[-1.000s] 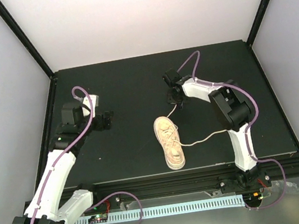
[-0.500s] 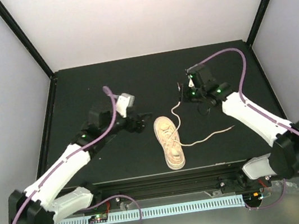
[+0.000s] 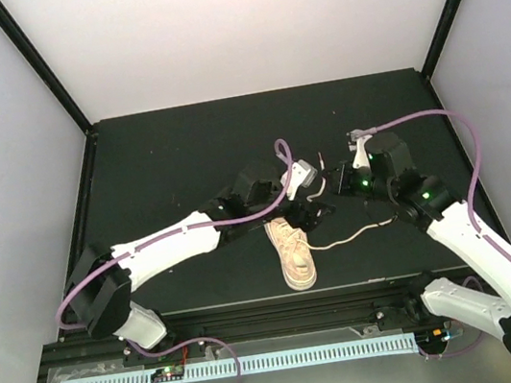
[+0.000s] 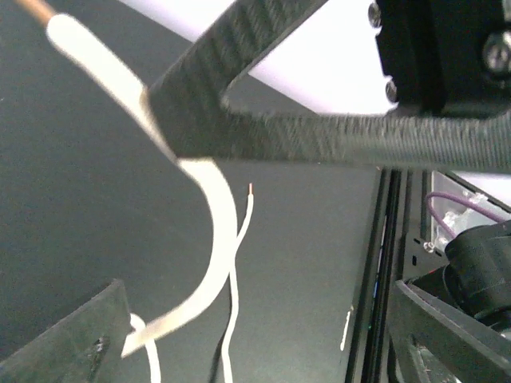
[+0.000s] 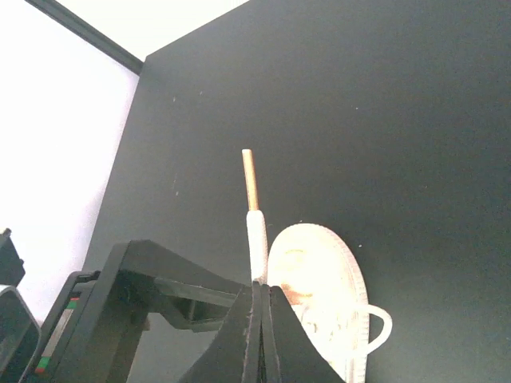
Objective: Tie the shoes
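The beige-pink shoe (image 3: 292, 250) lies on the black table, toe toward the back; it also shows in the right wrist view (image 5: 321, 297). My right gripper (image 3: 330, 179) is shut on one off-white lace (image 5: 255, 231) and holds it above the toe, with the tan tip (image 5: 251, 177) poking up past the closed fingers. My left gripper (image 3: 319, 195) is open right beside it. In the left wrist view the held lace (image 4: 209, 239) runs between its two wide-apart fingers (image 4: 319, 136). The other lace (image 3: 359, 230) lies slack on the table to the shoe's right.
The black mat's front edge and the metal rail (image 3: 349, 288) run just in front of the shoe's heel. The left arm (image 3: 167, 244) stretches across the table's middle. White walls enclose the back and both sides.
The left arm has swung in toward the right one above the shoe's toe. The right gripper carried its lace end to the right and nearer; the left gripper reached across to the held lace.
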Controlling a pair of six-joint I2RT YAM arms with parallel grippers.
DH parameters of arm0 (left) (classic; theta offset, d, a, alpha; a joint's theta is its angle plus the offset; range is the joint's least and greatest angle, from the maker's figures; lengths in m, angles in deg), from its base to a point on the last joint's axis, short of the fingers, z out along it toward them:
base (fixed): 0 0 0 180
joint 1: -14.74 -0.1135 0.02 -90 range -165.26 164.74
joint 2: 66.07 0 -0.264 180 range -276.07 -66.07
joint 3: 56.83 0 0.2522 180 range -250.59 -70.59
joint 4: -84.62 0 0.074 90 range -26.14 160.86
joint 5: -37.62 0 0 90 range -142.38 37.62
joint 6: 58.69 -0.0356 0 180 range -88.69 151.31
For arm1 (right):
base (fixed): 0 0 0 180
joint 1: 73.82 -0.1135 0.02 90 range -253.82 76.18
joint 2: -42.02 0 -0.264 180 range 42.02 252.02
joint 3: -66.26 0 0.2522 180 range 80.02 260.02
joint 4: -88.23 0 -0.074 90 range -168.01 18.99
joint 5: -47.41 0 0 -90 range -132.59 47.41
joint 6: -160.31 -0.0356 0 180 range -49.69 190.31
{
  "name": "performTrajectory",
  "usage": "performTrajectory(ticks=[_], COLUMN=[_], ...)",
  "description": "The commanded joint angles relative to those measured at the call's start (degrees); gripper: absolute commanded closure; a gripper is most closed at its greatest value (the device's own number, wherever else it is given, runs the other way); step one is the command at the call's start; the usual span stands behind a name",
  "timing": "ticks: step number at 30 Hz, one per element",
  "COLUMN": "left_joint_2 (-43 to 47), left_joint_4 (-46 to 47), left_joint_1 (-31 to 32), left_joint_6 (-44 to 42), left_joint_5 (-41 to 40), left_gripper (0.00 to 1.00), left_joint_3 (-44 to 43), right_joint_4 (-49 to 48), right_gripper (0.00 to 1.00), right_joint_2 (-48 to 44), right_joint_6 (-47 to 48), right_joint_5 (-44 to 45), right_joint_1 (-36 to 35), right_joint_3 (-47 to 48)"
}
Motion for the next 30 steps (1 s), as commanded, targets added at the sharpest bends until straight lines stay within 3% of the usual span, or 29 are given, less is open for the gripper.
performTrajectory(ticks=[1,9,20,25,30], left_joint_2=[-2.41,-5.35,-5.97,-6.38,-6.99], left_joint_4=[4.21,4.75,7.81,11.07,12.55], left_joint_1=[1.30,2.07,2.20,2.20,2.18], left_joint_6=[-1.32,-1.36,-0.71,0.87,1.60], left_joint_5=[-1.59,-3.68,-5.99,-4.68,-5.02], left_gripper=[0.14,0.49,0.50,0.58,0.54], left_joint_3=[-3.72,-4.50,-0.50,1.26,2.80], right_joint_4=[2.10,2.29,3.04,3.27,3.73], right_gripper=[0.98,0.98,0.98,0.98,0.98], right_joint_2=[-2.33,-5.23,-6.86,-6.58,-6.82], right_joint_6=[-1.72,-2.81,-3.45,-3.68,-3.75], right_joint_5=[-2.35,-3.04,-1.28,-0.95,-0.06], right_joint_1=[-0.20,-0.21,-0.20,-0.20,-0.20], right_joint_3=[-1.62,-2.00,3.22,4.02,5.38])
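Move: The right hand holds the lace just below its tip, some 5 cm above and 3 cm beyond the left hand. For the left hand, the hanging part of that lace is about 2 cm ahead, 1 cm left and 2 cm up, beside its far finger. From the left hand the shoe is roughly 3 cm ahead, 7 cm left and 17 cm below; the loose lace's middle lies about 3 cm ahead, 10 cm right and 20 cm down. The right fingers keep their pinch on the lace while that hand eases back about 2 cm, then lifts some 4 cm with a slight tilt, drawing the lace up over the left gripper. The left hand slides a couple of centimetres right along its fingers, then sinks about 3 cm, closing from nearly wide open to half open around the lace; a firm hold can't be seen. ##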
